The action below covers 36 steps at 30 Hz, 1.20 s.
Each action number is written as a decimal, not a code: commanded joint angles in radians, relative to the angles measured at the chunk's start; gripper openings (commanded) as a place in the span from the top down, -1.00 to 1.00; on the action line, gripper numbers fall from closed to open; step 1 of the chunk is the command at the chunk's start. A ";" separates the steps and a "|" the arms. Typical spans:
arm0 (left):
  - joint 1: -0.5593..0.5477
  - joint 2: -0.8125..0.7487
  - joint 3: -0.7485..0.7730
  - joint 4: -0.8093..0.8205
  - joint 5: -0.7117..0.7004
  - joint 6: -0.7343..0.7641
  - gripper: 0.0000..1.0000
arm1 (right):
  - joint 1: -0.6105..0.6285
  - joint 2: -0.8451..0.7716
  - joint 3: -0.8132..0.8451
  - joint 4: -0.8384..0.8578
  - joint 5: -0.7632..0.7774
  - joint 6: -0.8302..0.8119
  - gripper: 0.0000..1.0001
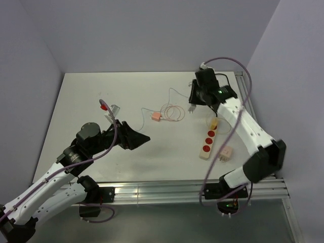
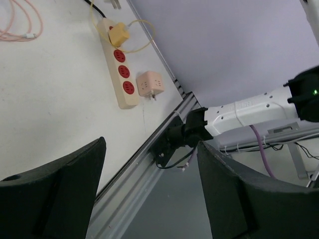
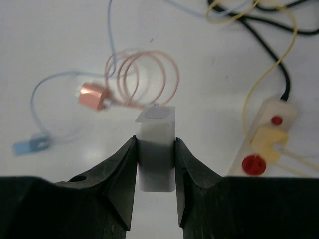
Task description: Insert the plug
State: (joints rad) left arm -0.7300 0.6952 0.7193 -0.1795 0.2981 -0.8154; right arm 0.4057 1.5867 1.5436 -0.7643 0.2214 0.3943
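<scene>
My right gripper [image 3: 155, 141] is shut on a white plug block [image 3: 157, 124], which stands upright between the jaws above the table. In the top view that gripper [image 1: 195, 98] hangs at the back right with the plug [image 1: 192, 107] under it. A cream power strip [image 1: 204, 155] with red sockets lies to the near right of it [image 3: 271, 109]. A yellow plug [image 1: 214, 123] sits in the strip's far end. My left gripper [image 1: 147, 137] is open and holds nothing, at the near left of the table [image 2: 150, 144].
A pink cube adapter [image 1: 227, 153] lies beside the strip near the table's right edge. A pink charger [image 1: 155, 117] with a coiled pink cable [image 1: 173, 112] lies mid-table, with thin blue, yellow and black leads around. The metal rail [image 1: 167, 191] runs along the near edge.
</scene>
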 commanded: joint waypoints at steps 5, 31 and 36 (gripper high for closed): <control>0.000 -0.004 -0.098 0.289 0.185 -0.085 -0.59 | 0.015 -0.555 -0.437 0.258 -0.469 0.153 1.00; -0.066 0.178 -0.169 0.870 0.288 -0.203 -0.70 | 0.177 -0.987 -0.893 0.987 -0.755 0.681 1.00; -0.106 0.225 -0.136 0.882 0.283 -0.200 -0.68 | 0.246 -0.966 -0.870 1.027 -0.702 0.675 1.00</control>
State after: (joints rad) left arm -0.8173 0.9001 0.5320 0.6437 0.5953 -1.0225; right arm 0.6117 0.6201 0.6060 0.1322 -0.5095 1.0546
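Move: The left gripper, empty and open, is where the right hand's white plug is headed: about 23 cm back, 21 cm left and 6 cm above the right hand. From the right hand the orange plug lies roughly 5 cm ahead and 16 cm left, the yellow plug level ahead and 13 cm right, the power strip 11 cm back and 8 cm right, all some 13–16 cm below. From the left hand the white plug is about 22 cm ahead, 21 cm right and 7 cm lower. The right arm, keeping its pinch on the white plug, swings it quickly back about 24 cm towards the left gripper, drifting left and rising some 10 cm each way, most of the rise late, while its wrist turns through roughly 75 degrees from pointing forward and down to pointing left and nearly level. The left hand backs off and slides right and a little up, turning clockwise until its wide-open fingers point right at the plug, still without touching it. ##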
